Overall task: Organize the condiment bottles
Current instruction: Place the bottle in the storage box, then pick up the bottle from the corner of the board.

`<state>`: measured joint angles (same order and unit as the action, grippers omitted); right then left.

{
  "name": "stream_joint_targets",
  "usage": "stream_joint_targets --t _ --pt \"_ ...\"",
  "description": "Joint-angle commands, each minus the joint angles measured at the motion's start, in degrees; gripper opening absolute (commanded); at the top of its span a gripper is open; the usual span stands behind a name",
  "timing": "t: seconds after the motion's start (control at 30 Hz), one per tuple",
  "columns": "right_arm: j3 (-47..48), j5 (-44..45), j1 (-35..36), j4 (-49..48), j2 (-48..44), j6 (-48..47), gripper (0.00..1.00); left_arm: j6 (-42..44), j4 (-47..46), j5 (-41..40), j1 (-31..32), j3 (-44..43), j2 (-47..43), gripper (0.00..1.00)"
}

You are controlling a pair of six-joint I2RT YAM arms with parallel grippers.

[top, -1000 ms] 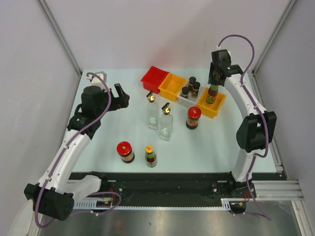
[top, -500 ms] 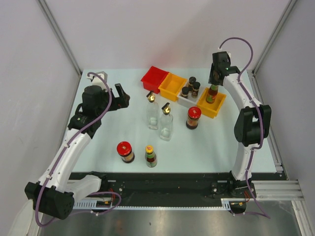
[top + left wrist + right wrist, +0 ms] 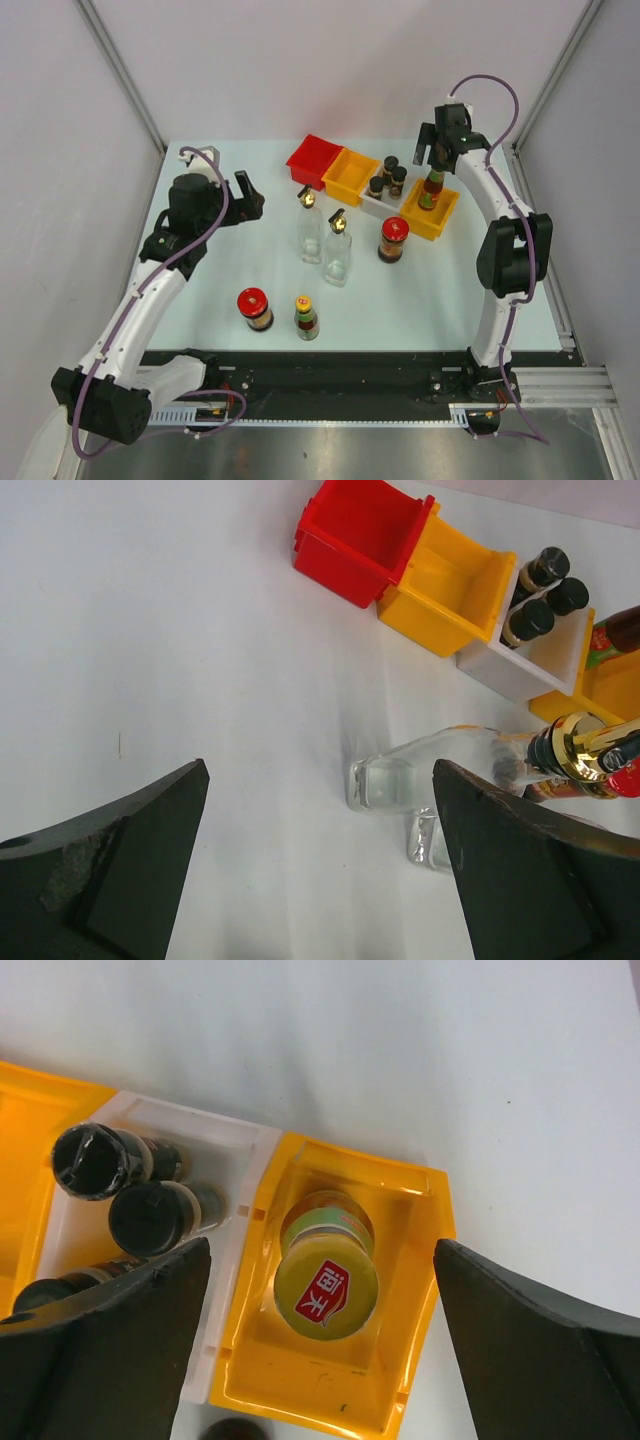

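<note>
My right gripper (image 3: pixel 440 150) (image 3: pixel 322 1242) hangs open over the right-hand orange bin (image 3: pixel 445 215) (image 3: pixel 420 1360). A yellow-capped sauce bottle (image 3: pixel 431 190) (image 3: pixel 327 1285) stands upright in that bin, and neither finger touches it. Three black-capped shakers (image 3: pixel 388 177) (image 3: pixel 150 1218) stand in the white bin (image 3: pixel 383 202) (image 3: pixel 235 1135). Two clear glass bottles (image 3: pixel 309 225) (image 3: pixel 338 250) (image 3: pixel 440 765) with gold spouts stand mid-table, with my open, empty left gripper (image 3: pixel 245 195) (image 3: pixel 321 765) to their left. On the table stand a red-lidded jar (image 3: pixel 394 238), another (image 3: pixel 255 308) and a second sauce bottle (image 3: pixel 306 317).
A red bin (image 3: pixel 316 160) (image 3: pixel 360 535) and a second orange bin (image 3: pixel 349 175) (image 3: pixel 450 580) sit in the row at the back, left of the white bin. Grey walls close in the table on the left, back and right.
My right gripper has opened and let go of the sauce bottle, which now stands in the orange bin. The left arm has barely moved.
</note>
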<state>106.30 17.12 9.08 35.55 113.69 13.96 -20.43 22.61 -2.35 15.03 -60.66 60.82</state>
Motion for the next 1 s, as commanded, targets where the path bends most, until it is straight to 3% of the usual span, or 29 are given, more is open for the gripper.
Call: stream_joint_targets --t 0.0,0.4,0.63,0.97 --pt "-0.3 -0.9 -0.3 -2.5 -4.3 -0.2 1.00 1.3 0.3 -0.2 -0.3 -1.4 0.3 1.00" --pt "-10.9 -2.1 5.3 1.7 -23.9 -1.3 1.00 1.0 0.7 0.9 -0.3 -1.6 -1.6 1.00" --pt "-20.3 1.4 18.4 9.1 -37.6 0.7 0.99 0.2 1.0 1.8 -0.3 -0.2 -3.9 1.00" --pt "-24.8 2.4 39.5 16.8 -49.0 4.4 0.98 0.3 2.0 3.3 -0.3 1.9 -6.7 0.99"
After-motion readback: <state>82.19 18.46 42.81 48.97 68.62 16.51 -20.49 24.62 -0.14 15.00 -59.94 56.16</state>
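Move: The sauce bottle just released stands in the right-hand orange box between the right hand's open fingers, its middle some 8 cm below the hand point. The like yellow-capped bottle is about 33 cm back and 29 cm left, 8 cm lower. On the way are the red-lidded jar, roughly 15 cm back and 11 cm left, and the nearer glass bottle, 21 cm back and 23 cm left. From the left hand the yellow-capped bottle lies about 14 cm back, 11 cm right and 16 cm lower. The sauce bottle is left in the orange box as the right hand, fingers already wide open, backs off and climbs clear, then sweeps fast back and left at a level height towards the yellow-capped bottle. In all it goes about 26 cm back, 15 cm left and 11 cm up, turning some 30 degrees counter-clockwise, fingers staying open. The left hand eases back about 2 cm. ##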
